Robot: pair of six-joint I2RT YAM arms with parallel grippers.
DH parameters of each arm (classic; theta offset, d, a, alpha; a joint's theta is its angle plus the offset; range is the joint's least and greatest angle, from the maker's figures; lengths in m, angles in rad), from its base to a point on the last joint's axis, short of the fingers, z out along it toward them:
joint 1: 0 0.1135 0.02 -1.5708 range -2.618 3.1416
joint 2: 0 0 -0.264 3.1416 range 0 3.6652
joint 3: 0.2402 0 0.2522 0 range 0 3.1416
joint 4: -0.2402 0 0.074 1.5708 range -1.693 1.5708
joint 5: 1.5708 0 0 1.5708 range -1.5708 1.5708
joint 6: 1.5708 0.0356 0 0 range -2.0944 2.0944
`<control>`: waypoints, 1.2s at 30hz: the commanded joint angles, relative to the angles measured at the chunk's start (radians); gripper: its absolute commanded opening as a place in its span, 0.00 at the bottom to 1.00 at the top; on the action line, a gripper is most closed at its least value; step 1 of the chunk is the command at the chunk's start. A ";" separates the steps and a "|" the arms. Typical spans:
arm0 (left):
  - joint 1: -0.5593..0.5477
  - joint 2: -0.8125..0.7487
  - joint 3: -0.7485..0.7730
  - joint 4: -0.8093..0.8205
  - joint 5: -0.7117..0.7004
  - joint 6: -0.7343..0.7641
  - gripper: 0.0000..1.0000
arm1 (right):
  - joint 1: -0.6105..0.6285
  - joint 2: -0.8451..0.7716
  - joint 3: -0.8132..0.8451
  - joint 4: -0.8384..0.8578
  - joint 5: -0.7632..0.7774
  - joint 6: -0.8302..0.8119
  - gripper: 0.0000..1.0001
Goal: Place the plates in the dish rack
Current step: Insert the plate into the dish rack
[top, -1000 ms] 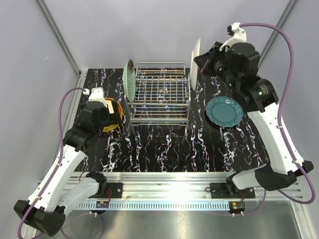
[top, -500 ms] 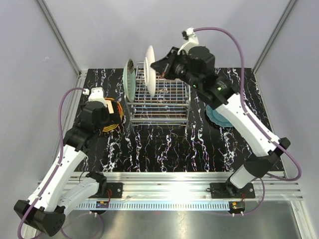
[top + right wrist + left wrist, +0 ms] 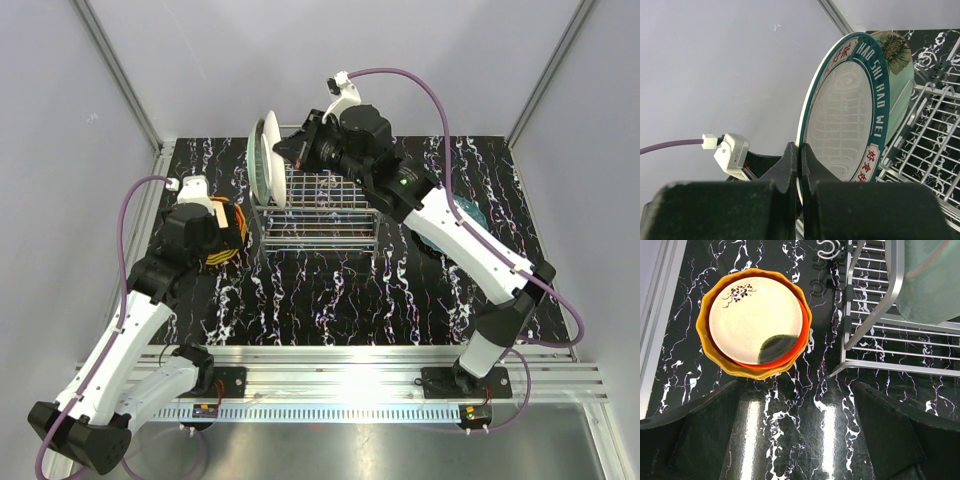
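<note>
My right gripper (image 3: 292, 150) is shut on the rim of a white plate with a teal lettered band (image 3: 270, 160), held upright over the left end of the dish rack (image 3: 322, 210). In the right wrist view the jaws (image 3: 801, 150) pinch that plate (image 3: 845, 110) edge-on. A mint green plate (image 3: 901, 57) stands just behind it in the rack (image 3: 932, 135). My left gripper (image 3: 795, 385) hangs open above the table, next to a stack of plates (image 3: 755, 322): cream on top, then red-orange, then orange. A teal plate (image 3: 468, 208) lies right of the rack, mostly under my right arm.
The left wrist view catches the rack's chrome corner (image 3: 875, 325) and the mint plate (image 3: 930, 285) at upper right. Grey walls and metal posts close in the black marbled table (image 3: 330, 300). My right arm spans the rack from the right.
My right arm has swung left from the rack's right side across the rack, carrying the teal-banded plate up to the mint plate. The left arm has not moved.
</note>
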 commanded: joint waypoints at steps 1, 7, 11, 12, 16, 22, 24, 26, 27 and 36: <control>-0.003 -0.012 0.008 0.051 -0.017 0.009 0.99 | 0.019 -0.014 0.035 0.149 0.028 0.021 0.00; -0.003 -0.012 0.010 0.049 -0.017 0.009 0.99 | 0.021 -0.003 0.005 0.146 0.072 0.018 0.00; -0.003 -0.016 0.008 0.049 -0.017 0.009 0.99 | 0.022 -0.002 -0.026 0.152 0.103 0.019 0.00; -0.003 -0.016 0.008 0.049 -0.016 0.009 0.99 | 0.022 0.001 -0.029 0.150 0.109 0.019 0.00; -0.003 -0.017 0.008 0.049 -0.014 0.009 0.99 | 0.021 0.012 -0.032 0.149 0.121 0.015 0.00; -0.003 -0.019 0.008 0.049 -0.016 0.009 0.99 | 0.021 0.040 -0.018 0.138 0.126 0.016 0.00; -0.003 -0.019 0.008 0.049 -0.016 0.009 0.99 | 0.021 0.047 -0.018 0.135 0.131 0.018 0.02; -0.003 -0.019 0.010 0.049 -0.016 0.009 0.99 | 0.022 0.049 -0.021 0.135 0.129 0.021 0.06; -0.003 -0.020 0.008 0.049 -0.016 0.009 0.99 | 0.022 0.051 -0.023 0.133 0.129 0.021 0.08; -0.003 -0.020 0.010 0.051 -0.014 0.009 0.99 | 0.024 0.071 -0.011 0.121 0.135 0.012 0.24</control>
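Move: The right hand already holds the white teal-rimmed plate upright by its rear rim. The slot for it, taken to the plate's seated middle, is about 7 cm ahead, 2 cm left and 8 cm below the hand. The green plate stands about 7 cm ahead, 5 cm left and 9 cm below; the rack's middle is some 5 cm ahead, 7 cm right and 20 cm below. From the left hand the slot is roughly 14 cm ahead, 10 cm right and 12 cm above. Keeping its pinch on the plate's rear rim, the right hand, after a barely visible rise, lowers the plate about 4 cm into the rack slot beside the green plate, easing forward 2 to 3 cm and slightly left, with a turn of about 5 degrees clockwise. Then it stays put and the fingers open by about a fifth, releasing the rim between them. ##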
